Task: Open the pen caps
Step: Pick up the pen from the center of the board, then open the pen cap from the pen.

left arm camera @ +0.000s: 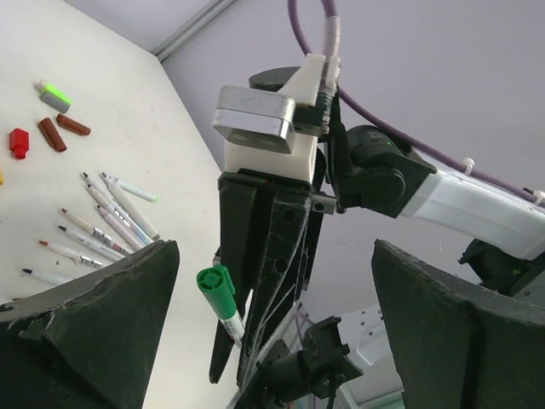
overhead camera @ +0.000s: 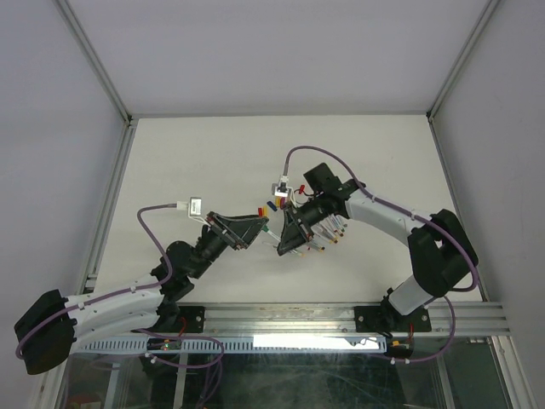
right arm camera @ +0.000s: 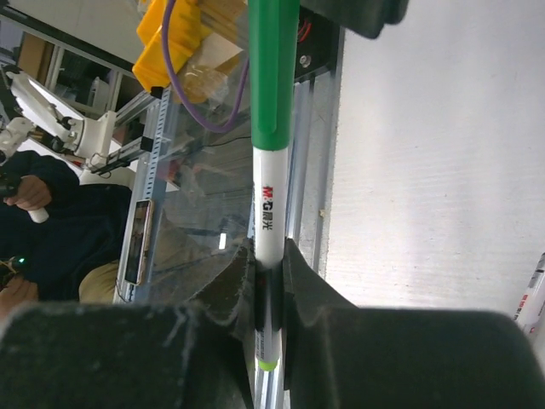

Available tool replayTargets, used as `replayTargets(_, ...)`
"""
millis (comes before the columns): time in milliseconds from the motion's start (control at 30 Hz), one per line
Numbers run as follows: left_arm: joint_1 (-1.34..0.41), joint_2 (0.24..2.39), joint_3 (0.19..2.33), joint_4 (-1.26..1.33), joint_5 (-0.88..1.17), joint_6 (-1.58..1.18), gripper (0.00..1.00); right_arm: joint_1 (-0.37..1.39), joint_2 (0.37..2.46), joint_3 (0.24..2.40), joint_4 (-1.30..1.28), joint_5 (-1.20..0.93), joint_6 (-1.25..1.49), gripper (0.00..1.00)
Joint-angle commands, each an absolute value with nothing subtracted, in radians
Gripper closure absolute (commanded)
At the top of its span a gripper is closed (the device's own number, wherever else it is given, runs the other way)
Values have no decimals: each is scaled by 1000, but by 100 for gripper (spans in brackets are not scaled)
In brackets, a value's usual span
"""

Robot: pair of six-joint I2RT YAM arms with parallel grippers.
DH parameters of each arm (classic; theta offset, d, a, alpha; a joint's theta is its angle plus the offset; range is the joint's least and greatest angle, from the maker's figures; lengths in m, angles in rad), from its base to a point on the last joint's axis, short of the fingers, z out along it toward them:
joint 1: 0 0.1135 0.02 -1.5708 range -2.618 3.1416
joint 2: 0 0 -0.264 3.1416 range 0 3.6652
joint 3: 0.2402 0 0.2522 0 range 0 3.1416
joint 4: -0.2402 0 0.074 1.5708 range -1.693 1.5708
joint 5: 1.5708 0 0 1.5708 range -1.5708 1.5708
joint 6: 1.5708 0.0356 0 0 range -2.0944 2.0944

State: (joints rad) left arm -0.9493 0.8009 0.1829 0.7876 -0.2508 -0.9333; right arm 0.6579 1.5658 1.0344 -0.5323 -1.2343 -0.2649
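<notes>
My right gripper (right arm camera: 268, 281) is shut on the white barrel of a pen (right arm camera: 270, 213) whose green cap (right arm camera: 274, 77) is still on. In the left wrist view that green cap (left arm camera: 217, 288) sticks out of the right gripper (left arm camera: 255, 256), between my left gripper's (left arm camera: 274, 251) wide-open fingers (left arm camera: 94, 324) and touching neither. From above, the left gripper (overhead camera: 255, 232) faces the right gripper (overhead camera: 285, 240) closely. Loose pen caps lie on the table: red (left arm camera: 19, 142), dark red (left arm camera: 53, 135), green-grey (left arm camera: 53, 95), and a small cluster (overhead camera: 271, 205). Several uncapped pens (left arm camera: 102, 221) lie side by side.
The row of uncapped pens (overhead camera: 328, 232) lies just right of the right gripper. A metal rail (overhead camera: 341, 315) runs along the near table edge. White walls enclose the table (overhead camera: 213, 162). The right arm's purple cable (left arm camera: 328, 34) loops above its wrist.
</notes>
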Motion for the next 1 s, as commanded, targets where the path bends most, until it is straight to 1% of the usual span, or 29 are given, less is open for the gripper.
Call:
replayTargets(0, -953, 792, 186, 867, -193, -841, 2, 631, 1563, 1076, -546, -1349, -291, 100)
replayTargets(33, -953, 798, 181, 876, -195, -846, 5, 627, 1563, 1075, -542, -1358, -287, 100)
replayTargets(100, -953, 812, 179, 888, -199, -851, 16, 624, 1565, 1074, -540, -1368, -283, 100)
replayTargets(167, -953, 827, 186, 890, -199, -853, 23, 623, 1567, 1074, -540, -1374, -281, 100)
replayTargets(267, -953, 856, 206, 878, -199, -856, 35, 623, 1573, 1074, -539, -1378, -281, 100)
replayTargets(467, -953, 936, 234, 919, -169, -873, 53, 623, 1575, 1074, -543, -1371, -281, 100)
replayTargets(500, -953, 946, 236, 928, -162, -876, 58, 624, 1574, 1074, -542, -1368, -282, 100)
replayTargets(533, -953, 953, 237, 938, -158, -882, 67, 623, 1575, 1074, -543, -1365, -282, 100)
replayTargets(633, -953, 952, 238, 936, -178, -887, 98, 625, 1578, 1079, -564, -1352, -307, 100)
replayTargets(667, -951, 940, 237, 929, -195, -887, 100, 624, 1582, 1082, -576, -1350, -325, 100)
replayTargets(800, -881, 849, 271, 836, -265, -831, 100, 630, 1596, 1084, -604, -1346, -347, 100)
replayTargets(867, -805, 793, 304, 758, -306, -797, 100, 636, 1603, 1084, -609, -1337, -348, 100)
replayTargets(967, -629, 734, 333, 708, -309, -821, 100, 647, 1611, 1092, -631, -1325, -365, 100)
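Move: My right hand already holds the green-capped pen, its cap up and out some 5 cm ahead, 6 cm left and 5 cm above that hand. From my open left hand the cap sits about 3 cm lower and 1 cm right, level fore and aft. Down on the board, some 21 cm under my left hand, a loose red cap lies about 11 cm ahead and 1 cm left, and a blue cap 14 cm ahead, 3 cm right. I ease my left hand down and to the right, about 3 cm, so its jaws come around the green cap, and close them on it while my right hand keeps its grip and lifts the pen about a centimetre. Then I draw the left hand back up, left and forward along the pen, some 4 cm, cap pinched; at the end my right hand drifts a little the same way. ##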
